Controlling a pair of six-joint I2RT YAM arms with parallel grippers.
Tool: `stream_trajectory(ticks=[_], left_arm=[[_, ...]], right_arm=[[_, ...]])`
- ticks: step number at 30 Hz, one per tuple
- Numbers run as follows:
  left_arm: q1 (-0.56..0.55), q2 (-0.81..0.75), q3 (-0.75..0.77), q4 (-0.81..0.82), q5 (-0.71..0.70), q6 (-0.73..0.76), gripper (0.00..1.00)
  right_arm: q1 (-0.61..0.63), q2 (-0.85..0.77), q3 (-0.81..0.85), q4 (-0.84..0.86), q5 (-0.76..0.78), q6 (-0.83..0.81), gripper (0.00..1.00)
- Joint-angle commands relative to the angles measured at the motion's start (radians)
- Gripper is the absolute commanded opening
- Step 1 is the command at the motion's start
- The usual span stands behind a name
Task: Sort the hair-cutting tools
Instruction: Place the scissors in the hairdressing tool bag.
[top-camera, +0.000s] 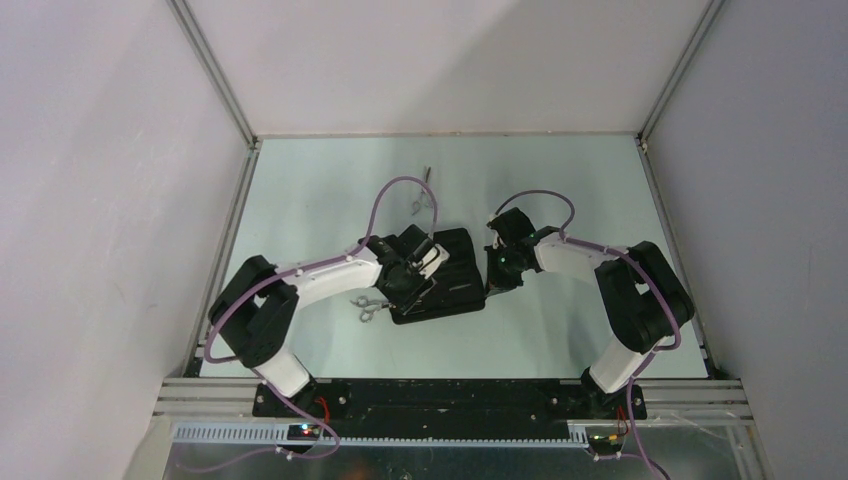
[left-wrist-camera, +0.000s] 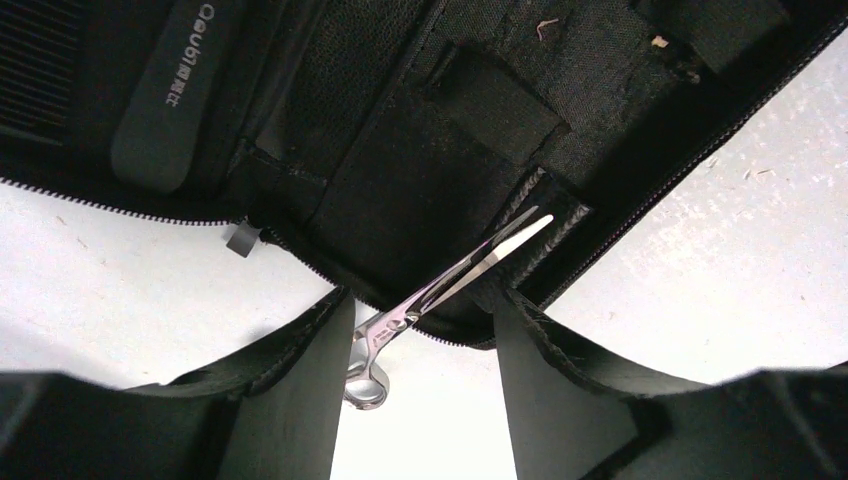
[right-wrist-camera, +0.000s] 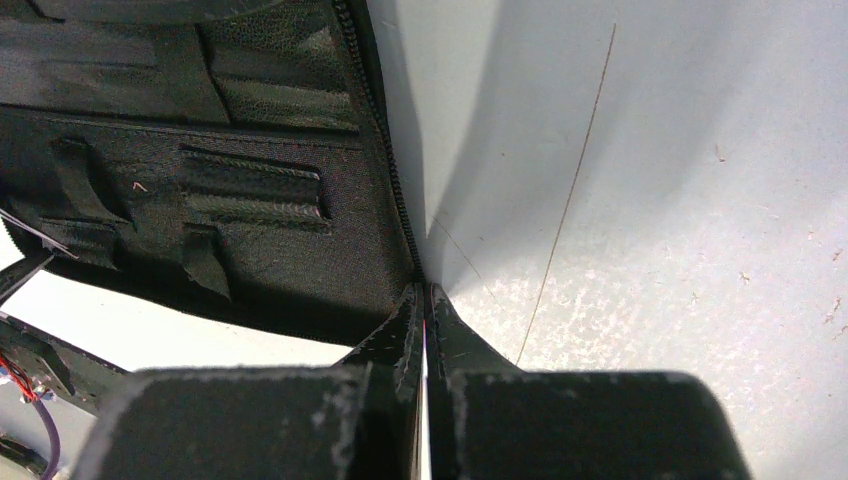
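Observation:
A black fabric case (top-camera: 455, 270) lies open mid-table. One pair of silver scissors (left-wrist-camera: 445, 285) has its blades lying loose over the case's edge, with the ring handles (left-wrist-camera: 366, 386) out over the table; it also shows from above as scissors (top-camera: 371, 310). My left gripper (left-wrist-camera: 420, 300) stands open astride these scissors, and its left finger (left-wrist-camera: 300, 400) is against the handles. A black comb (left-wrist-camera: 160, 95) sits inside the case. A second pair of scissors (top-camera: 424, 203) lies farther back. My right gripper (right-wrist-camera: 425, 292) is shut, its tips at the case's zipper edge (right-wrist-camera: 385, 150).
The white table (top-camera: 560, 190) is walled by aluminium rails at left (top-camera: 235, 220), right and back. Both arm bases stand at the near edge. A thin hair-like line (right-wrist-camera: 570, 190) lies on the table right of the case.

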Motion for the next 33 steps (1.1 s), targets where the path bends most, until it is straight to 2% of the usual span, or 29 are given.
stream_trajectory(ticks=[1,4,8,9,12,14,22,33], left_arm=[[-0.008,0.028,0.011,0.029,-0.001,0.025,0.56],[-0.008,0.043,0.012,0.039,-0.002,0.031,0.47],[-0.008,0.061,0.026,0.037,0.006,0.044,0.31],[-0.007,0.068,0.028,0.031,0.008,0.047,0.24],[-0.008,0.091,0.045,0.016,0.014,0.064,0.13],[-0.007,0.104,0.055,0.008,0.024,0.071,0.09],[-0.014,0.170,0.103,-0.055,0.054,0.111,0.00],[-0.073,0.240,0.189,-0.109,0.064,0.148,0.00]], right_arm=[[-0.005,0.006,-0.025,-0.024,0.049,-0.030,0.00],[-0.006,0.007,-0.026,-0.023,0.049,-0.030,0.00],[-0.003,0.007,-0.025,-0.023,0.050,-0.030,0.00],[-0.003,0.007,-0.026,-0.023,0.050,-0.031,0.00],[-0.002,0.007,-0.026,-0.023,0.049,-0.031,0.00],[-0.001,0.006,-0.025,-0.023,0.049,-0.032,0.00],[0.001,0.006,-0.026,-0.023,0.049,-0.033,0.00],[0.002,0.008,-0.026,-0.019,0.043,-0.033,0.00]])
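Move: Right beneath the open left fingers, about 2 cm down, lie the scissors, blades pointing right and handles off to the left. The bag's middle is some 5 cm ahead and 7 cm to the right; its near loop, under the blade tips, is about 1 cm ahead and 5 cm right, and the elastic loop 5 cm ahead and 5 cm right. From the right hand, the scissors lie about 16 cm to the left and 3 cm back. Sinking about 1.5 cm almost straight down onto the scissors, the left hand closes its fingers and pinches them by the pivot. It then all but stays in place, keeping the grip while the wrist tilts and turns clockwise, some 10 to 15 degrees in all. The right hand stays still, shut, its fingertips at the bag's right edge. ##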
